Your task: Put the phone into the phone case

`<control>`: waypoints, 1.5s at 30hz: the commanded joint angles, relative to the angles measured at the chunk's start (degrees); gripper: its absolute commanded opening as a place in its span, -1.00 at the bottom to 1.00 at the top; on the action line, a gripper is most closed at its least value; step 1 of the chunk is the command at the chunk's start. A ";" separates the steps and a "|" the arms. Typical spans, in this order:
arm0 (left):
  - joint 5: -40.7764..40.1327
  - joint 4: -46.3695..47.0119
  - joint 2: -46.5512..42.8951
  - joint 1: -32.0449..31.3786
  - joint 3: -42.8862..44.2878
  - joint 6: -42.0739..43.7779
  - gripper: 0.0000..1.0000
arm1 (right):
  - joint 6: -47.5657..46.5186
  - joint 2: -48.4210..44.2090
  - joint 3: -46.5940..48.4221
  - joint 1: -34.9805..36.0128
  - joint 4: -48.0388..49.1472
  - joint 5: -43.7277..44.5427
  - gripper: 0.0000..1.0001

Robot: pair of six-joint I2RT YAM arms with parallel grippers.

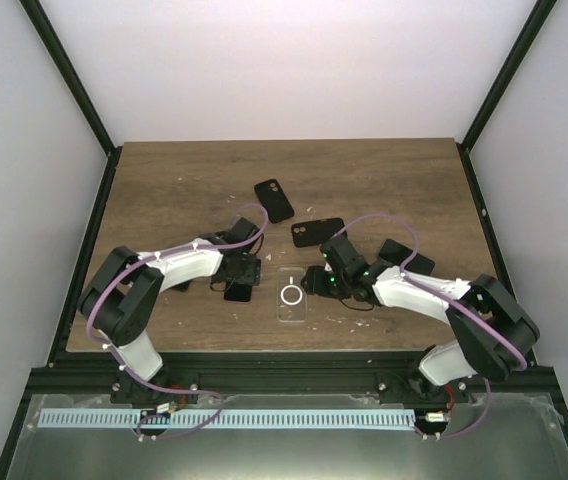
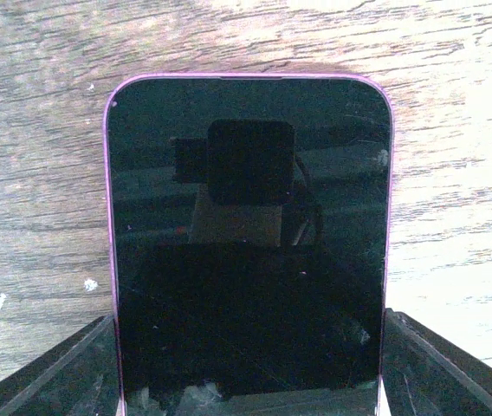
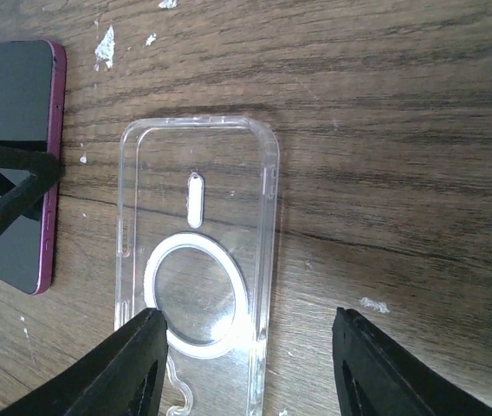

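The phone (image 2: 246,243), dark glossy screen up with a magenta rim, lies flat on the wooden table (image 1: 184,180). My left gripper (image 2: 248,381) straddles its middle. One finger (image 2: 64,373) sits against each long edge, so it is shut on the phone. From above, the phone (image 1: 241,291) lies under the left gripper (image 1: 241,277). The clear phone case (image 3: 198,251), with its white ring and short line, lies flat just to the right of the phone (image 3: 16,165). My right gripper (image 3: 250,355) hovers open over the middle of the case's right long edge, one finger above the ring and the other above bare wood. The case (image 1: 291,295) lies between both grippers, with the right gripper (image 1: 316,283) beside it.
Three opaque black covers lie behind: one (image 1: 274,200) at centre back, one (image 1: 316,232) near the right arm's wrist, one (image 1: 407,256) partly under the right arm. White crumbs (image 3: 106,48) dot the wood. Black frame rails border the table.
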 commanded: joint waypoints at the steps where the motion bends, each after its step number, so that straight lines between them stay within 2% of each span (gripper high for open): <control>1: 0.03 -0.71 1.32 -0.11 -0.07 0.04 0.41 | 0.15 -1.09 -0.69 0.47 2.14 -1.03 0.06; 7: 1.00 -1.46 0.14 -0.21 -0.02 -0.10 0.22 | 1.45 -1.22 -2.71 0.47 4.63 -3.57 0.06; 13: 2.43 -2.63 -2.60 -0.67 0.08 -0.95 0.21 | 3.75 -0.90 -6.00 0.80 9.22 -6.88 0.04; 26: 1.78 -5.96 -5.40 -2.98 1.65 -2.88 0.17 | 3.56 -3.37 -7.10 0.83 8.57 -5.66 0.04; 33: 4.58 -4.70 -5.91 -7.43 3.18 -8.78 0.17 | 4.93 -3.07 -8.30 0.83 9.82 -5.27 0.01; 45: 6.78 -0.28 -1.88 -13.72 8.52 -17.89 0.17 | 4.24 -12.33 -11.72 0.83 5.73 1.33 0.02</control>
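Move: The clear phone case lies about 14 cm to the right of the left hand and some 4 cm nearer the base, roughly 1 cm lower; the phone is already between that hand's fingers, its middle about 1 cm back. A black case lies some 22 cm right and 13 cm ahead of the left hand. From the right hand, the clear case is about 5 cm left, 3 cm back and 5 cm below. The phone, still pinched by its long edges, is first drawn back and slightly up by the left hand, then swept right and lifted towards the clear case: about 9 cm right, 4 cm back and 5 cm up in all, its right edge tipping up some 10 degrees. The right hand, fingers half open, backs off about 2.5 cm, dips and rises again. ##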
